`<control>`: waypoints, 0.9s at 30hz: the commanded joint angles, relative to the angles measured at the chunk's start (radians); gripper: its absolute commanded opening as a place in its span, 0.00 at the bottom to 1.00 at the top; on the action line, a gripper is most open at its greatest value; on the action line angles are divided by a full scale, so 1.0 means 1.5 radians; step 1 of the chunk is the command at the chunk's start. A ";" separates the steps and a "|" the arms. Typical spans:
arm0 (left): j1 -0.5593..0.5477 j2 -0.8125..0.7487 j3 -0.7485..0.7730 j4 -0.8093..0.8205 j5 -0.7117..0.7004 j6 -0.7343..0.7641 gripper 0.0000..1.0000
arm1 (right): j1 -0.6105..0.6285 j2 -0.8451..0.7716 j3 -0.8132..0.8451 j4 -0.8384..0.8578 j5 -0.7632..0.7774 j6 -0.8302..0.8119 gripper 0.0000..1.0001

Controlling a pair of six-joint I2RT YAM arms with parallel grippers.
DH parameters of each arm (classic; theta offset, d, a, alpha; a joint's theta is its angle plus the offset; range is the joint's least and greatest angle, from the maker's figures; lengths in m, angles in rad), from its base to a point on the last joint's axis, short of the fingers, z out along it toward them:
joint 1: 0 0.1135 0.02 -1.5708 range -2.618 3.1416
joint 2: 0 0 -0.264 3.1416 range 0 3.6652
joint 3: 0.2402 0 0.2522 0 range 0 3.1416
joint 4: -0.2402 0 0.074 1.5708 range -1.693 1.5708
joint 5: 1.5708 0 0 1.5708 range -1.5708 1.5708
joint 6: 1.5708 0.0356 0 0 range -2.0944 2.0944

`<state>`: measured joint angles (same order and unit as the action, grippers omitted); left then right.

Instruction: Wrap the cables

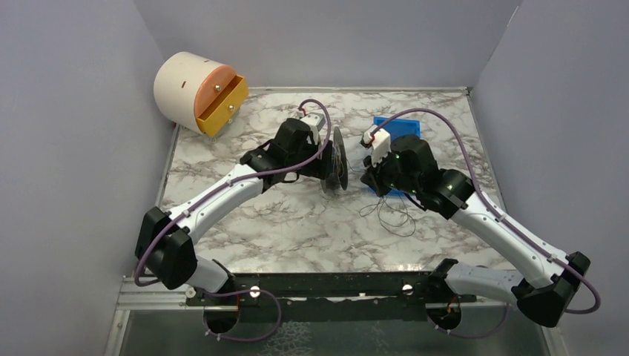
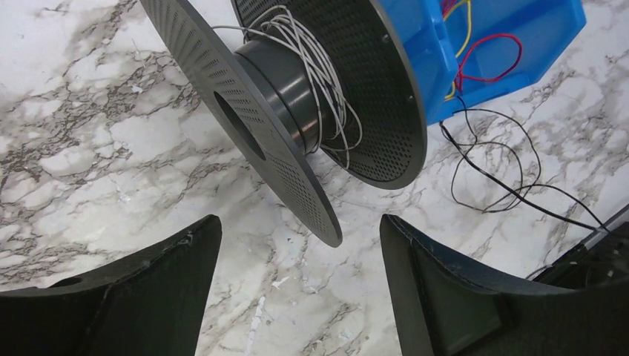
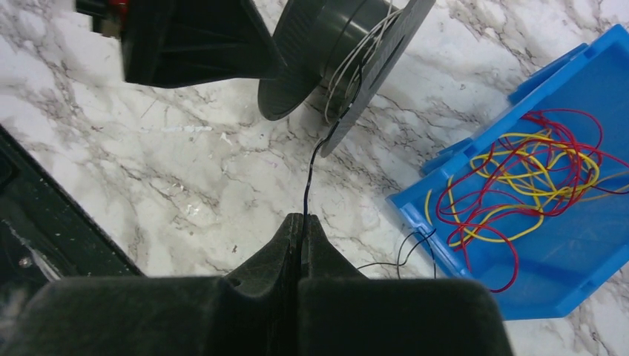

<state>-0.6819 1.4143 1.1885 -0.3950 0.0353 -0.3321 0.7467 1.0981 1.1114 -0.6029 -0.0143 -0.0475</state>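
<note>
A black double-disc spool [image 1: 337, 159] stands on edge mid-table with pale wire wound on its hub [image 2: 326, 81]. My right gripper [image 3: 304, 216] is shut on the thin black cable [image 3: 310, 174], which runs taut from its fingertips up to the spool [image 3: 334, 44]. More of the black cable [image 1: 393, 211] lies in loose loops [image 2: 497, 170] on the marble beside the right arm. Red and yellow cables [image 3: 519, 170] sit tangled in the blue bin [image 3: 593, 245]. My left gripper [image 2: 300, 222] is open just short of the spool's near disc [image 2: 245, 111], touching nothing.
A cream drum with an orange drawer [image 1: 196, 93] sits at the back left corner. The blue bin [image 1: 397, 124] stands behind the right wrist. Grey walls close in three sides. A black rail [image 1: 319, 285] runs along the near edge.
</note>
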 commanded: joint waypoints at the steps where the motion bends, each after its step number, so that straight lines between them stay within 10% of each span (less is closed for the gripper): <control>1: 0.000 0.019 0.033 0.018 0.027 -0.004 0.79 | 0.003 -0.031 0.012 -0.024 -0.043 0.031 0.01; 27: -0.005 0.053 0.046 -0.032 -0.094 0.080 0.29 | 0.003 -0.128 -0.017 -0.023 -0.110 0.066 0.01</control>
<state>-0.6830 1.5089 1.2308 -0.4141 -0.0593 -0.2554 0.7471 0.9154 1.1023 -0.6392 -0.1455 0.0387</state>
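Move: The spool's middle lies about 6 cm ahead, 3 cm right and 8 cm below the left hand, its left flange between the open fingers; the blue bin is 21 cm right and 8 cm ahead. From the right hand, holding the black cable, the spool is some 12 cm ahead and 14 cm left, 12 cm lower; the bin is 14 cm ahead, 4 cm right, the cable loops 5 cm back, 3 cm right. Left eases down and forward, closing around the spool's left flange; right draws its cable back and up, 6 cm. ##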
